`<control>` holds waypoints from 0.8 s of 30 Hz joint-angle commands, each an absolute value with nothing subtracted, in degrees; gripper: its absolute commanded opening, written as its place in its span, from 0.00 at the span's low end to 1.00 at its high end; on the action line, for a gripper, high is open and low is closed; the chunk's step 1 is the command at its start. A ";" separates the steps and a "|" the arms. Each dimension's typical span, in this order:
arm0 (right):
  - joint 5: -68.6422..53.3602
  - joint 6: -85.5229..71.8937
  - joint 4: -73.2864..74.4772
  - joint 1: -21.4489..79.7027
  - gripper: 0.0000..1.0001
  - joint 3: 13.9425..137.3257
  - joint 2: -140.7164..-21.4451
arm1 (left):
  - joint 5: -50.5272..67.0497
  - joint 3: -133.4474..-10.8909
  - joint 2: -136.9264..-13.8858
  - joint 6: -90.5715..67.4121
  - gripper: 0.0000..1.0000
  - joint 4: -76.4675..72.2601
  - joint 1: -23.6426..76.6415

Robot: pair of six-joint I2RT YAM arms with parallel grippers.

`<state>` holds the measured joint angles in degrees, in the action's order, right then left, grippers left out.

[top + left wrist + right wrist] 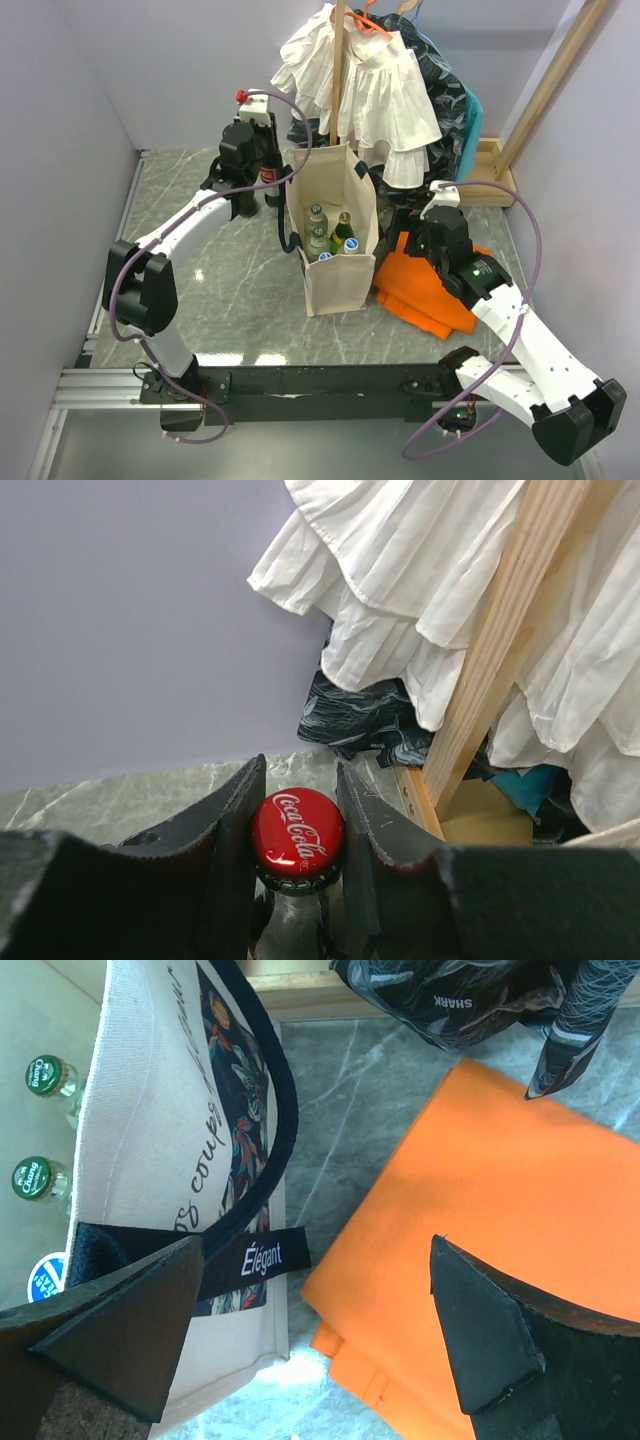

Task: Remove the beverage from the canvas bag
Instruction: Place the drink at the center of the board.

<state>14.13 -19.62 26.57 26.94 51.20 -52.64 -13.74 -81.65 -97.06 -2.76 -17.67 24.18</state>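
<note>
The beverage in my grip is a glass Coca-Cola bottle with a red cap (297, 829). My left gripper (300, 764) is shut on its neck just under the cap. In the top view this gripper (256, 192) and the bottle (267, 178) are outside the canvas bag (335, 270), by its back left corner, over the marble table. The bottle hangs clear of the table. The cream bag (150, 1110) stands upright with several green-capped bottles (330, 235) inside. My right gripper (315, 1250) hangs open to the right of the bag, holding nothing.
A folded orange cloth (430, 290) lies right of the bag, under my right gripper (408, 222). A wooden rack post (500, 650) hung with white garments (360, 80) stands behind the bag. Dark patterned fabric (480, 1000) hangs by the rack's base. Walls close in on the left and back.
</note>
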 commanded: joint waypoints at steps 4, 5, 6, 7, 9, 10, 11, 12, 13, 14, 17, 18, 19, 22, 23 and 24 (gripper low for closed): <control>14.94 -18.63 24.43 26.10 1.00 52.56 -52.91 | -14.85 -83.93 -95.97 -3.87 0.01 -36.74 23.91; 14.77 -18.63 24.43 26.02 1.00 52.56 -53.00 | -14.94 -84.20 -96.32 -3.78 0.01 -36.65 23.99; 14.77 -18.63 24.43 25.93 1.00 52.56 -53.09 | -14.94 -84.46 -96.94 -3.69 0.01 -36.39 23.99; 14.68 -18.63 24.43 25.84 1.00 52.47 -53.00 | -14.85 -84.72 -97.12 -3.69 0.01 -35.95 23.99; 14.68 -18.63 24.26 25.84 1.00 52.38 -52.82 | -14.94 -84.73 -97.64 -3.69 0.01 -35.95 23.91; 14.68 -18.55 24.17 25.58 1.00 52.21 -52.91 | -15.03 -84.64 -97.91 -3.60 0.01 -36.21 23.99; 14.50 -18.54 24.17 25.49 1.00 52.21 -52.82 | -15.20 -84.46 -98.00 -3.52 0.01 -36.65 23.99; 14.50 -18.54 24.26 25.40 1.00 52.21 -52.91 | -15.21 -84.29 -98.35 -3.52 0.01 -37.09 23.99; 14.50 -18.54 24.26 25.49 1.00 52.21 -52.82 | -15.90 -84.11 -98.52 -3.34 0.01 -37.52 23.99; 14.41 -18.54 24.17 25.40 1.00 52.12 -52.82 | -16.00 -84.02 -98.53 -3.25 0.01 -37.96 23.99; 14.33 -18.54 24.17 25.23 1.00 52.03 -52.65 | -16.43 -84.11 -99.23 -2.90 0.01 -38.06 23.99; 14.24 -18.54 24.17 25.22 1.00 52.03 -52.65 | -16.52 -84.20 -99.40 -2.90 0.01 -37.97 23.99; 14.24 -18.54 24.26 25.14 1.00 52.03 -52.56 | -16.52 -84.29 -99.49 -2.99 0.01 -37.88 23.99; 14.15 -18.63 24.17 25.05 1.00 52.03 -52.65 | -16.52 -84.02 -99.58 -3.25 0.04 -37.88 23.99; 14.06 -18.63 24.26 25.14 1.00 52.03 -52.65 | -16.35 -84.02 -99.41 -3.34 0.07 -37.71 23.99; 13.89 -18.63 24.26 25.14 1.00 52.12 -52.65 | -16.43 -83.85 -99.32 -3.34 0.11 -37.71 23.99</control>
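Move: My left hand holds the second Coke bottle upright by its neck. The bare spot of marble board it is going to lies about 30 cm below that hand and 2 cm ahead. The first Coke bottle stands level with that spot, some 7 cm to its left; the canvas bag's middle is about 15 cm right of my left hand and 12 cm back. From my right hand the spot is roughly 23 cm ahead, 28 cm left and 19 cm below. I lower the Coke bottle about 5 cm towards the marble between the first bottle and the bag, easing my left hand some 2 cm forward as it sinks and tipping it down only slightly. Near the end the descent stops and my left hand stays there, its fingers still pinching the neck just under the red cap. ##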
